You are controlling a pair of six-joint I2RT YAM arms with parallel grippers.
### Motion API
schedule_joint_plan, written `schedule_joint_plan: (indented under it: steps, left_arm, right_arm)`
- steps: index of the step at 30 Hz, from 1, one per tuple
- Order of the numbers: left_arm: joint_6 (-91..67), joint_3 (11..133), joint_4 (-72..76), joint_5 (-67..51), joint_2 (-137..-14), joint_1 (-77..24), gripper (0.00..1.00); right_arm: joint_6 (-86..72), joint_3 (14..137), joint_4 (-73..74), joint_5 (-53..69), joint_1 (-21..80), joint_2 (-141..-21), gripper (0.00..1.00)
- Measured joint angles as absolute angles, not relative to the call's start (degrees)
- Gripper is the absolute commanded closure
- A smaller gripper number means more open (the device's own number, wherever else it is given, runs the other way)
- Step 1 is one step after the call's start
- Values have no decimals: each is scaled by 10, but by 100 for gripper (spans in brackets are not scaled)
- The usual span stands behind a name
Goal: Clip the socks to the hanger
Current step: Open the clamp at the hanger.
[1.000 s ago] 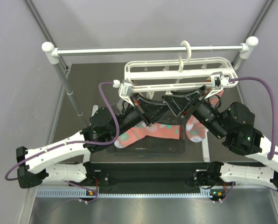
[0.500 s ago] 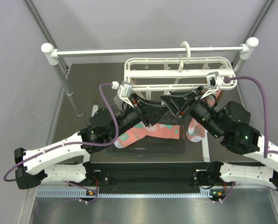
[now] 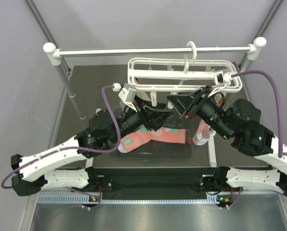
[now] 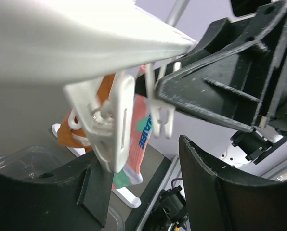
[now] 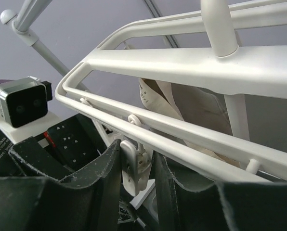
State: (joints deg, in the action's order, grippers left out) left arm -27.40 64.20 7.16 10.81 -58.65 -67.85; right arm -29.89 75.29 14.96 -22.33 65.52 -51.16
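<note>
The white hanger (image 3: 182,74) hangs by its hook from the metal rail. One salmon-pink sock (image 3: 155,136) lies on the tray below. The other sock (image 3: 201,132) hangs at the right; it also shows in the left wrist view (image 4: 142,134). My left gripper (image 3: 155,118) is open under the hanger's left half. In the left wrist view (image 4: 143,192) a white clip (image 4: 110,125) dangles beside its left finger. My right gripper (image 3: 180,103) is under the hanger's middle. In the right wrist view (image 5: 136,185) it is shut on a small white clip (image 5: 134,168) hanging from the rail of the hanger (image 5: 191,62).
The metal rail (image 3: 134,51) with white ball ends spans the back on grey posts. A dark tray (image 3: 153,150) sits under the arms. A beige-grey cloth (image 5: 191,103) hangs behind the hanger. A rust-orange cloth (image 4: 66,134) hangs at the left.
Both wrists have risen and the hanger has swung back toward the rail, lying flatter. The left arm has drawn back a little to the left.
</note>
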Motion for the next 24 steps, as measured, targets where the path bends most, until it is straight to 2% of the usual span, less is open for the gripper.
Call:
schedule_joint_plan:
  steps: [8,11,15,18,19,20,22,23,24]
  left_arm:
    - [-250,664,73,60,-597,-679,42]
    - [-251,678,72,58,-609,-679,49]
    - [-259,698,58,71,-624,-679,65]
    - [-268,702,52,85,-629,-679,87]
    - [-270,702,51,89,-629,-679,100]
    - [-274,702,51,93,-629,-679,100]
    - [-276,701,52,101,-627,-679,100]
    - [-278,697,56,103,-625,-680,100]
    - [-282,692,60,105,-623,-680,100]
  right_arm:
    - [-318,774,199,-230,655,-528,100]
    - [-327,785,211,-231,655,-532,100]
    - [-337,793,220,-233,655,-533,100]
    - [-343,797,226,-233,655,-533,100]
    - [-345,797,227,-233,655,-533,100]
    - [-347,797,227,-233,655,-533,100]
    - [-349,797,227,-233,655,-532,92]
    - [-351,796,227,-232,655,-530,88]
    - [-352,796,228,-230,655,-529,77]
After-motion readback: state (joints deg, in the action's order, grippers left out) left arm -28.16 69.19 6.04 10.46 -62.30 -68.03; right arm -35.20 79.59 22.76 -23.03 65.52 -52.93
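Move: The clamp being worked on is already pinched in the right fingertips, practically at the right hand point; from the open left fingers it lies about 2 cm to the right, 1 cm farther out and 2 cm higher. A free clamp hangs some 3 cm to the left of the left hand point, 2 cm ahead and 3 cm up. The hanger's front bar runs overhead, roughly 3 cm ahead, level sideways and 5 cm above the left hand. The clamp kept in the right fingers is lowered by not quite 1 cm as that wrist tips down about 5 degrees. Towards its lower end the left hand first eases back and up with fingers wide, then swings forward and to the right, ending about 2 cm up and right of its start, and closes nearly shut just under the right fingertips, its finger against the free clamp. ##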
